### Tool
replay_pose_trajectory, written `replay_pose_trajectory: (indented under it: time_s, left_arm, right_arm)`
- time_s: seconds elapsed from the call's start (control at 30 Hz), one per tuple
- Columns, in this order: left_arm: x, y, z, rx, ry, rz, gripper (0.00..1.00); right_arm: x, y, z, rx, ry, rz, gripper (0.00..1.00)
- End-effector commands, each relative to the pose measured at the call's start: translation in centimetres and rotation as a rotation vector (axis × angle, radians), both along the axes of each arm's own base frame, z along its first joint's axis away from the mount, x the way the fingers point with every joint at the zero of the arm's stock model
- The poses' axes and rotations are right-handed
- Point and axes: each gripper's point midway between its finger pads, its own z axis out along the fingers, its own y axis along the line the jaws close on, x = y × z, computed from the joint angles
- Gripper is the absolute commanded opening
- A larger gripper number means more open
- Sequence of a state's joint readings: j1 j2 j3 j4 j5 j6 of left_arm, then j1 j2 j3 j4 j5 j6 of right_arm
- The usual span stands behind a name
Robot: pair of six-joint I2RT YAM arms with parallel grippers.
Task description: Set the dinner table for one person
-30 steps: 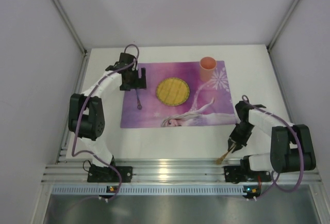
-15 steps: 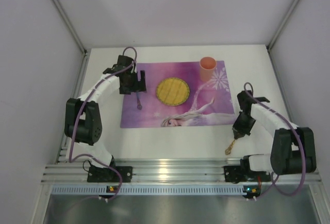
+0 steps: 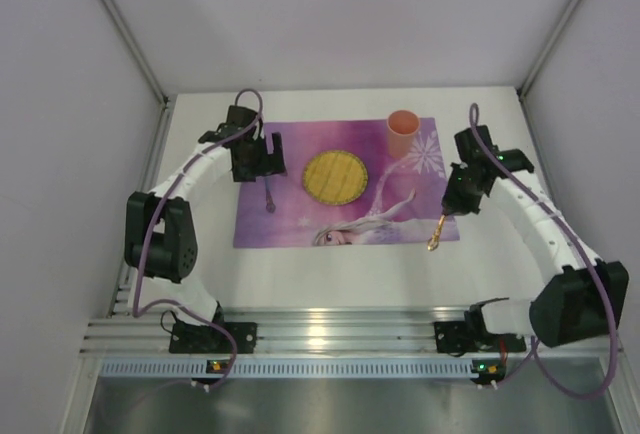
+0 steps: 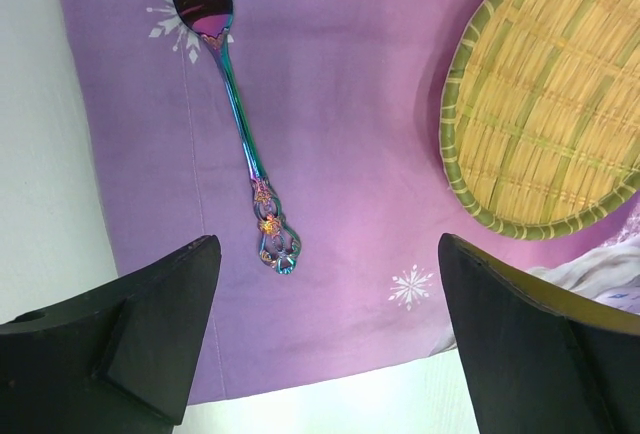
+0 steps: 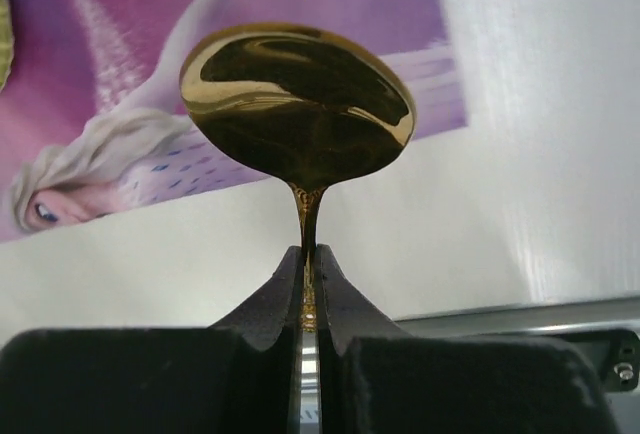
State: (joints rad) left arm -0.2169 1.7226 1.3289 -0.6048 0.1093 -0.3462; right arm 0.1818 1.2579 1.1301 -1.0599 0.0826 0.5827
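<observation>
The white dinner table [image 3: 340, 274] carries a purple placemat [image 3: 300, 219] with a round woven yellow plate [image 3: 335, 176] in its middle and an orange cup [image 3: 403, 129] at its far right corner. An iridescent fork [image 3: 268, 194] lies on the mat left of the plate, lengthwise in the left wrist view [image 4: 240, 124]. My left gripper [image 4: 330, 254] hovers open just past the fork's handle end, holding nothing. My right gripper [image 3: 450, 206] is shut on the handle of a gold spoon [image 5: 298, 104], whose bowl [image 3: 435, 239] hangs over the mat's right front corner.
A ribbed aluminium rail [image 3: 320, 334] runs along the near edge, with both arm bases on it. Grey walls enclose the table at the back and sides. Bare white tabletop [image 5: 520, 154] lies to the right of the placemat and in front of it.
The right arm has carried the spoon from near the front rail up and back to the placemat's right front corner, its jaws closing tight on the handle. The left arm has barely moved.
</observation>
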Motion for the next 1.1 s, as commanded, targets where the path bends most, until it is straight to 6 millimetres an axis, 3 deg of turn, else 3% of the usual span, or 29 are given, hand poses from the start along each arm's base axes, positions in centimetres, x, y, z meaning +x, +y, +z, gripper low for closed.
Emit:
replay_pose_trajectory:
  time_s: [0.0,0.07,0.23,0.27,0.5,0.7,0.8,0.83,0.93,1.07]
  left_arm:
    - [1.7,0.0,5.1,-0.033,-0.162,0.046,0.96]
    - [1.7,0.2,5.7,-0.033,-0.177,0.054,0.98]
    - [0.8,0.6,5.8,-0.017,-0.163,0.052,0.98]
    - [0.6,0.7,6.0,-0.011,-0.169,0.056,0.98]
    - [-1.5,1.9,5.6,0.029,-0.166,0.061,0.98]
    - [-2.6,2.4,5.5,0.046,-0.159,0.059,0.98]
    - [-2.8,2.4,5.4,0.049,-0.154,0.058,0.98]
    - [-2.7,2.3,5.4,0.046,-0.153,0.056,0.98]
    - [-2.6,2.2,5.5,0.041,-0.150,0.051,0.98]
    - [-2.4,2.0,5.5,0.037,-0.148,0.046,0.98]
  right_arm:
    - [2.9,6.1,-0.2,0.083,0.001,0.234,0.00]
    - [4.1,8.1,0.1,0.073,-0.011,0.308,0.00]
    - [6.9,10.9,-2.5,0.069,0.035,0.379,0.00]
    - [7.3,11.1,-3.6,0.057,0.061,0.385,0.00]
    - [10.9,13.0,-5.3,0.010,0.062,0.422,0.00]
    - [12.7,13.5,-7.2,-0.028,0.087,0.434,0.00]
    - [13.1,13.4,-7.9,-0.058,0.099,0.429,0.14]
    - [13.0,13.3,-8.0,-0.062,0.105,0.428,0.25]
    - [13.3,13.4,-7.6,-0.073,0.094,0.433,0.39]
    - [13.1,13.5,-6.0,-0.073,0.061,0.433,0.45]
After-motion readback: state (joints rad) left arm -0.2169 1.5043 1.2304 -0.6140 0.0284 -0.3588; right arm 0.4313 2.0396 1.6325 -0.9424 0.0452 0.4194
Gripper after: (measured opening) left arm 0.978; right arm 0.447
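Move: The right hand holds the spoon pinched by its handle; the bare spot of mat it is taken to lies about 13 cm ahead, 14 cm to its left and 14 cm below. The plate's middle is some 31 cm to this hand's left and 18 cm ahead, the cup about 27 cm ahead and 10 cm left, both lower than the hand. From the empty left hand that spot lies roughly 34 cm to the right, 2 cm back and 10 cm down. The right hand carries the spoon left and forward, about 12 cm each way, swinging left first and then reaching on ahead while it sinks some 9 cm to the mat right of the plate and turns about 25 degrees counter-clockwise; near the end its fingers open to a little under half and let go of the handle. Meanwhile the left hand, still open and empty, rises about 4 cm from above the fork and draws back and left a couple of centimetres. ##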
